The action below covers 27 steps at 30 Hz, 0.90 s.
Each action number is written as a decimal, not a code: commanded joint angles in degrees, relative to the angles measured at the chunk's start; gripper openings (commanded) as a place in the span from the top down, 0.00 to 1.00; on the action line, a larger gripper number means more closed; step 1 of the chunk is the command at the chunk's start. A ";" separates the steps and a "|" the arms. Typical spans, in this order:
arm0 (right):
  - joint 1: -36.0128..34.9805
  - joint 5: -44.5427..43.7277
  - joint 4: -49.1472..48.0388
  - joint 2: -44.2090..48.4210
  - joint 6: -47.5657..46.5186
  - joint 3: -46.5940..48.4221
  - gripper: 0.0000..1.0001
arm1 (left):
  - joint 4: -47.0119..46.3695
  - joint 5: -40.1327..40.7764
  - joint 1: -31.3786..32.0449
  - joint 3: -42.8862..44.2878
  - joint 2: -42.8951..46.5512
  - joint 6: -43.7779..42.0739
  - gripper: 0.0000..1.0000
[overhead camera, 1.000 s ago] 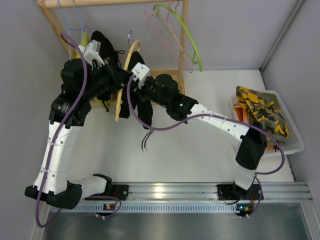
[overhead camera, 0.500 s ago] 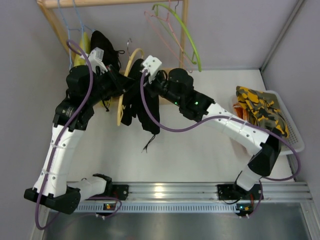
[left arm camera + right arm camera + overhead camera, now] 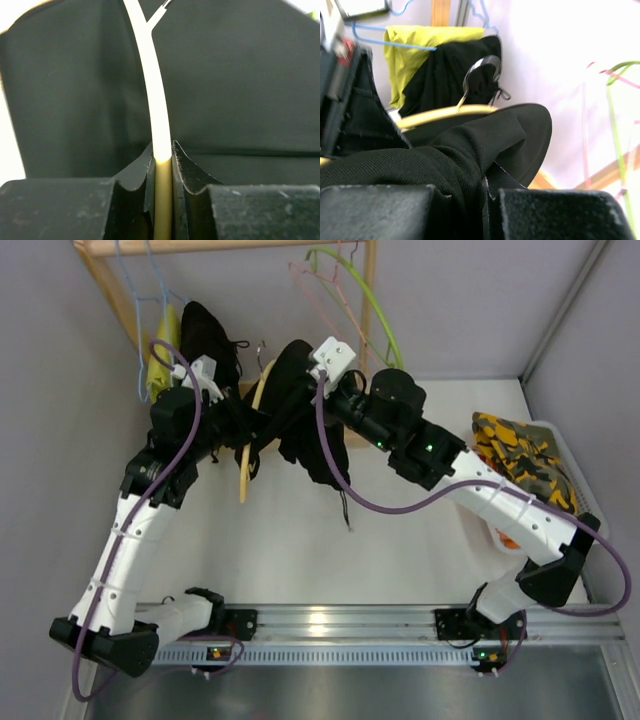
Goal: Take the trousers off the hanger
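Note:
The cream hanger (image 3: 245, 468) is held off the rack, its metal hook (image 3: 265, 348) pointing up. My left gripper (image 3: 240, 432) is shut on its bar; in the left wrist view the fingers (image 3: 161, 150) pinch the hanger (image 3: 156, 100) with black cloth (image 3: 240, 90) behind. The black trousers (image 3: 312, 445) bunch to the right of the hanger, with drawstrings (image 3: 346, 508) dangling. My right gripper (image 3: 300, 402) is shut on them. The right wrist view shows the gripper (image 3: 485, 186) clamping a fold of the trousers (image 3: 470, 145), with the hanger (image 3: 445, 114) just beyond.
A wooden rack (image 3: 230, 246) at the back carries blue wire hangers (image 3: 150, 280), a yellow garment (image 3: 163, 340), a second black garment (image 3: 205, 328), pink wire hangers (image 3: 325, 310) and a green hanger (image 3: 378, 320). A white basket (image 3: 592, 530) at the right holds camouflage cloth (image 3: 525, 465).
The right arm has swung right. The right gripper has drawn the trousers rightward and upward along the hanger, and the left gripper has lowered the hanger a little.

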<state>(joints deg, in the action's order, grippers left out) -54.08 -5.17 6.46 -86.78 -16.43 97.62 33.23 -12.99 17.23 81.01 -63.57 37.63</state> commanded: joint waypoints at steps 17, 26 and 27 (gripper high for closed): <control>3.27 -2.04 -12.61 18.75 -4.50 12.42 1.00 | -2.21 -0.45 -0.53 -8.94 1.52 -2.29 1.00; 24.27 -3.27 -11.21 31.40 2.09 4.42 1.00 | -3.17 -1.50 -0.53 -11.67 3.10 -4.14 1.00; 28.73 -3.79 -10.86 33.59 2.01 3.20 1.00 | -3.35 -1.59 -0.53 -11.84 3.36 -4.23 1.00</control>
<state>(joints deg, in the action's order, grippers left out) -32.58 -7.79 0.93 -56.93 -16.86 101.84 34.63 -13.04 16.71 69.45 -62.96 34.96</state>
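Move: Some 53 cm to the right of the right hand, about 3 cm farther out and 42 cm lower, stands the laundry basket. The hanger, in the left hand's grip, lies about 9 cm left of the right hand, 2 cm back and 8 cm lower. The green hanger on the rack is roughly 20 cm ahead, 8 cm right and 5 cm below. From the left hand, the trousers' middle lies about 7 cm right, 2 cm ahead and level. Pulling the pinched black trousers up and away from the hanger, the right hand starts slowly, then sweeps fast to its right and high over the basket side, about 29 cm right, 23 cm up and 11 cm back, its fingers tilting up some 40 degrees and turning clockwise. Meanwhile the left hand keeps its grip on the hanger limb and lowers it about 9 cm, tipping its fingers down roughly 10 degrees. ##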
